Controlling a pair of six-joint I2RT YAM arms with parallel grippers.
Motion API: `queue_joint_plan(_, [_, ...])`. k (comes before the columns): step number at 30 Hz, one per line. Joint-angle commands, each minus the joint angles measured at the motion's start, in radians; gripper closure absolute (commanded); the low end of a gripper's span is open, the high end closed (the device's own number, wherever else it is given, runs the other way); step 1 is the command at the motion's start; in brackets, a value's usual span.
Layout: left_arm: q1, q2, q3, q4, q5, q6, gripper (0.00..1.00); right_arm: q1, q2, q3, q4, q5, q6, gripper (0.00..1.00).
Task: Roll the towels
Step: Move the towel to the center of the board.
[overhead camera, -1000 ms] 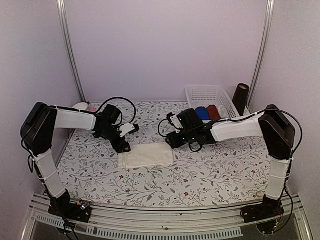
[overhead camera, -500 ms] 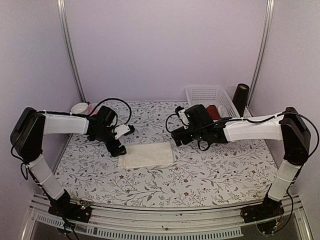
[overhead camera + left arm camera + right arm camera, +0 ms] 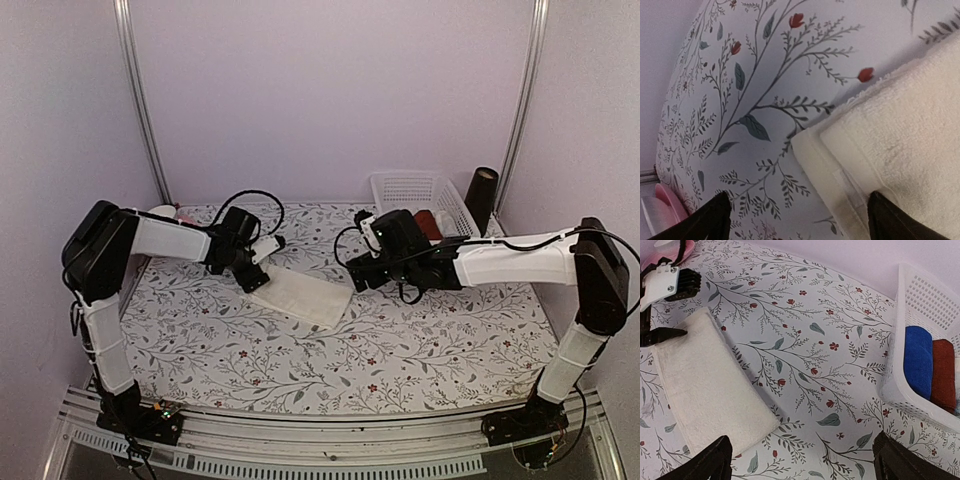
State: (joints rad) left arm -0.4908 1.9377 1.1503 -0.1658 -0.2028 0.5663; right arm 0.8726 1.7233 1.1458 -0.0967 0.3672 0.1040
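The cream towel (image 3: 302, 295) lies folded flat and askew on the floral tablecloth, its left end toward the back. My left gripper (image 3: 256, 277) is open at that end; in the left wrist view its right fingertip (image 3: 895, 222) rests over the towel's hem (image 3: 840, 170) and the other is over bare cloth. My right gripper (image 3: 358, 278) hangs open just right of the towel (image 3: 705, 385), holding nothing. The blue towel (image 3: 917, 360) sits rolled in the white basket (image 3: 925, 300).
A dark red roll (image 3: 944, 375) lies beside the blue one in the basket (image 3: 410, 188). A dark cylinder (image 3: 482, 198) stands at the back right. A pink and white bowl (image 3: 162, 212) sits at the back left corner. Walls close in on three sides.
The cream towel has swung round, its left end going toward the back. The left gripper moved back and right with that end. Both jaws have opened wider, and the right gripper has drawn off rightward.
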Motion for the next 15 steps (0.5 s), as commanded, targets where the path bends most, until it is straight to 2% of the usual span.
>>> queue_joint_plan(1, [0.0, 0.205, 0.155, 0.085, -0.207, 0.084, 0.03, 0.005, -0.055, -0.041, 0.033, 0.079, 0.004, 0.01])
queue_joint_plan(4, [0.001, 0.298, 0.405, 0.028, -0.257, 0.053, 0.03, 0.004, -0.059, -0.054, 0.055, 0.088, 0.009, 0.01])
queue_joint_plan(7, [-0.003, 0.278, 0.563, -0.051, -0.172, 0.018, 0.03, 0.002, -0.062, -0.067, 0.069, 0.091, 0.007, 0.01])
queue_joint_plan(10, [-0.025, 0.173, 0.547, -0.077, -0.053, 0.023, 0.03, -0.004, -0.079, -0.102, 0.106, 0.074, 0.002, 0.01])
queue_joint_plan(15, [-0.112, -0.045, 0.338, -0.122, 0.139, 0.02, 0.03, -0.023, -0.124, -0.155, 0.155, 0.039, -0.002, 0.01])
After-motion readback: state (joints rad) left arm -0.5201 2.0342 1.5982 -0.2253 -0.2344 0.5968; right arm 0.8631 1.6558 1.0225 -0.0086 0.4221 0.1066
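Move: The left hand is low over the white towel's left end, one open finger on the cloth beside the edge; the towel's middle lies about 10 cm to its right, 4 cm back and 2 cm below. The pink plate stands roughly 18 cm to its left and 12 cm farther out. From the right hand, the towel's middle is some 12 cm left, 3 cm ahead and 13 cm down, and the basket about 15 cm right and 27 cm ahead. Already sweeping outward, the left hand goes quickly on forward for about 12 cm, low at first with its open fingers pushing the towel's left end away from the base, then climbs off the cloth, drawing back some 3 cm as it rises to about 12 cm above its start. It shifts about 6 cm right along the way and its fingertips tip up some 15 degrees, while the open, empty right hand eases a couple of centimetres to the right, away from the towel. ##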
